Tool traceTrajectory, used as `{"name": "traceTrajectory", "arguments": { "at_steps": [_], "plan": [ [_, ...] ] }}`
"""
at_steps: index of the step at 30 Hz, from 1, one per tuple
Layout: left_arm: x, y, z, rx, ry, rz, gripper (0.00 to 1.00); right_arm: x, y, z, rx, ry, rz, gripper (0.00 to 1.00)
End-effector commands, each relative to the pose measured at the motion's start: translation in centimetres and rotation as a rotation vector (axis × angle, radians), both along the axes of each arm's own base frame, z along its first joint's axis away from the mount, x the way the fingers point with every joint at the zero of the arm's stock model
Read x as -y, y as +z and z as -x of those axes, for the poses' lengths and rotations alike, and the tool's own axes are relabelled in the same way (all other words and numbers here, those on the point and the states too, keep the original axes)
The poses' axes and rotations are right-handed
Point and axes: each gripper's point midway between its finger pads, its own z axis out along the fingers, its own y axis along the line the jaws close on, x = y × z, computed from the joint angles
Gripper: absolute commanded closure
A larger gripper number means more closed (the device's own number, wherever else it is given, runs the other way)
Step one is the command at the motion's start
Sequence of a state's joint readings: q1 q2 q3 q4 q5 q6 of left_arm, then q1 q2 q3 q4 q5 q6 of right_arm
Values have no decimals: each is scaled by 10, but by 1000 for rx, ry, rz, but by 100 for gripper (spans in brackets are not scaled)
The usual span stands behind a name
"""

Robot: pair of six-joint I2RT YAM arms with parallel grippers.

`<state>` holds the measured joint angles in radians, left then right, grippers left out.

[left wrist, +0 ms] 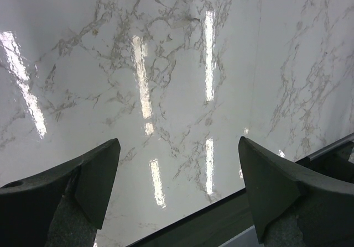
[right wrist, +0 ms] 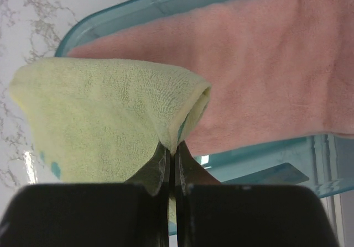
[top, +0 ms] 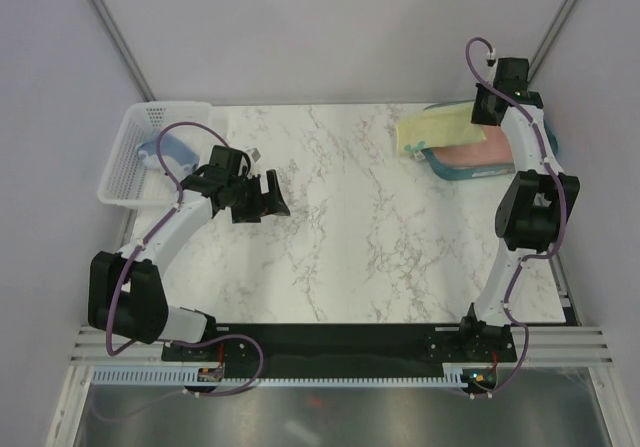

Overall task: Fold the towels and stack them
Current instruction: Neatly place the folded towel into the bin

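Observation:
My right gripper (right wrist: 173, 149) is shut on a fold of the pale-yellow towel (right wrist: 105, 111), which hangs over the salmon-pink towel (right wrist: 265, 70). The pink towel lies flat in a teal tray (right wrist: 260, 161). From above, the yellow towel (top: 438, 127) drapes off the tray's left end at the back right, with the right gripper (top: 488, 107) at its right edge and the pink towel (top: 468, 154) below it. The grey-blue towel (top: 168, 150) lies in the white basket (top: 122, 172) at the left. My left gripper (top: 262, 195) (left wrist: 180, 164) stands open over bare marble, holding nothing.
The marble table (top: 340, 227) spreads between the two arms. The white basket stands at the table's left edge and the teal tray (top: 450, 172) at the back right. The table's dark front rail (left wrist: 210, 225) shows under the left fingers.

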<state>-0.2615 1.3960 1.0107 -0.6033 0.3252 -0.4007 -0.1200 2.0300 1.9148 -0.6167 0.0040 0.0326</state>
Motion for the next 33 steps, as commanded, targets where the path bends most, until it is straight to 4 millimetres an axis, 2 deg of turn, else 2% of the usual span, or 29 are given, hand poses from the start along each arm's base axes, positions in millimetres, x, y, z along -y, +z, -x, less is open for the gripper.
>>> {"name": "traceTrajectory", "arguments": {
  "at_steps": [1, 5, 6, 14, 29, 33],
  "plan": [
    [7, 7, -2, 38, -57, 26, 4, 11, -2, -4, -10, 15, -11, 100],
    [8, 8, -2, 37, -59, 32, 3, 40, -9, -6, -26, -2, -2, 100],
    [9, 8, -3, 41, -60, 34, 0, 43, -10, -7, -27, -4, -3, 100],
    [12, 3, -1, 16, -76, 46, 0, 81, -19, -18, -41, -43, 35, 100],
    [17, 4, -1, 13, -93, 71, 0, 140, -33, -32, -30, -113, 80, 100],
    [19, 4, -1, 11, -101, 79, 0, 145, -36, -36, -27, -114, 93, 100]
  ]
}}
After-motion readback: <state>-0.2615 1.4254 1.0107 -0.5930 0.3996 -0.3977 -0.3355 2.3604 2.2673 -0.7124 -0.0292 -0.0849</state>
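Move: From the right hand, which already grips the yellow towel's right end, the middle of the blue bin lies about 7 cm right, 5 cm ahead and 14 cm below. The pink towel in the bin is centred some 6 cm ahead, 7 cm right and 13 cm down. The held towel's middle trails about 12 cm left, 2 cm ahead and 6 cm lower. From the left hand the bin is roughly 65 cm right, 30 cm ahead and 8 cm below. Rightward along the bin's length, about 13 cm, the right hand draws the yellow towel over the pink one towards the bin's right end. It sinks early, then lowers further near the finish, some 5.5 cm in all, easing slightly forward after the first dip. The fingers stay shut on the towel's end while the wrist turns only a little clockwise. ##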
